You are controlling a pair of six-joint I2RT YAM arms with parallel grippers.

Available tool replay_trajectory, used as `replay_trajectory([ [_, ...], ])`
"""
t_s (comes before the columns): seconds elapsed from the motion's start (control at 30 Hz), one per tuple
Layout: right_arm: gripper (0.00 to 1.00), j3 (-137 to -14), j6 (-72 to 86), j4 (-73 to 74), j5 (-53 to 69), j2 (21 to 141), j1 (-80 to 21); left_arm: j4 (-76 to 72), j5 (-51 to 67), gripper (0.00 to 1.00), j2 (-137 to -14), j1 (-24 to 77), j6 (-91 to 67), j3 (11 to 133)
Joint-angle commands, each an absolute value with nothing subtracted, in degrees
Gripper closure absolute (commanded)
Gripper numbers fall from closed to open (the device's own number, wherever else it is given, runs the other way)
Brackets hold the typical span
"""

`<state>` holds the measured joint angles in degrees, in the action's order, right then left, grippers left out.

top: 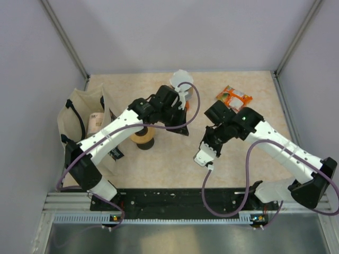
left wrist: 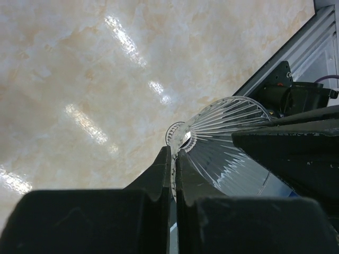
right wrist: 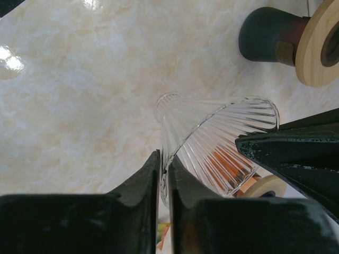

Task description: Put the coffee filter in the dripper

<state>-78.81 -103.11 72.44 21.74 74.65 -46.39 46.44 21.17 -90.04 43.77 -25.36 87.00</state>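
My left gripper (top: pixel 179 95) is raised over the middle back of the table and shut on the rim of a clear ribbed glass filter cone (top: pixel 180 79). In the left wrist view the gripper (left wrist: pixel 174 152) pinches that cone's wall (left wrist: pixel 228 137). My right gripper (top: pixel 207 151) points toward the near edge and is just starting to open on the same clear cone (top: pixel 203 157). In the right wrist view the gripper (right wrist: pixel 164 157) pinches that ribbed glass cone (right wrist: pixel 222 137). The dripper stand (top: pixel 143 137), a wooden ring on a dark base, stands under the left arm and also shows in the right wrist view (right wrist: pixel 275 37). I see no paper filter.
A canvas tote bag (top: pixel 74 124) with a tan roll inside stands at the left. An orange snack packet (top: pixel 233 96) lies at the back right. A dark flat piece (top: pixel 180 129) sits under the left wrist. The metal rail (top: pixel 175 201) runs along the near edge.
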Motion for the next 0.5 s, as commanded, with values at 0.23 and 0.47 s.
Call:
replay_trajectory([
  [0.23,0.01,-76.0,-104.5,61.9,23.1,67.9,-46.8,43.9,15.2,1.00,-84.1,44.6,-27.2,84.7],
  [0.47,0.01,-70.0,-92.8,45.7,22.4,59.7,-46.8,46.5,0.6,1.00,-80.0,42.3,-30.1,83.6],
])
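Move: The clear ribbed dripper is pinched at its rim by both my hands: its middle is about 3 cm right, 2 back and 3 below my left hand, and 3 left, 2 ahead and 3 below my right. The dark carafe's wooden collar lies some 17 cm left of my left hand, 3 ahead and 10 lower. The orange carafe with the filter stands 18 cm ahead of that hand, 1 left and 12 lower. I open my right fingers wide, let go of the clear dripper's rim and lift that hand away about 4 cm, slightly forward and left, its fingertips swinging outward by some 15 degrees. My left hand keeps its pinch on the rim; after barely moving at first, it carries the dripper left towards the dark carafe, a little forward, turning slightly counter-clockwise. ##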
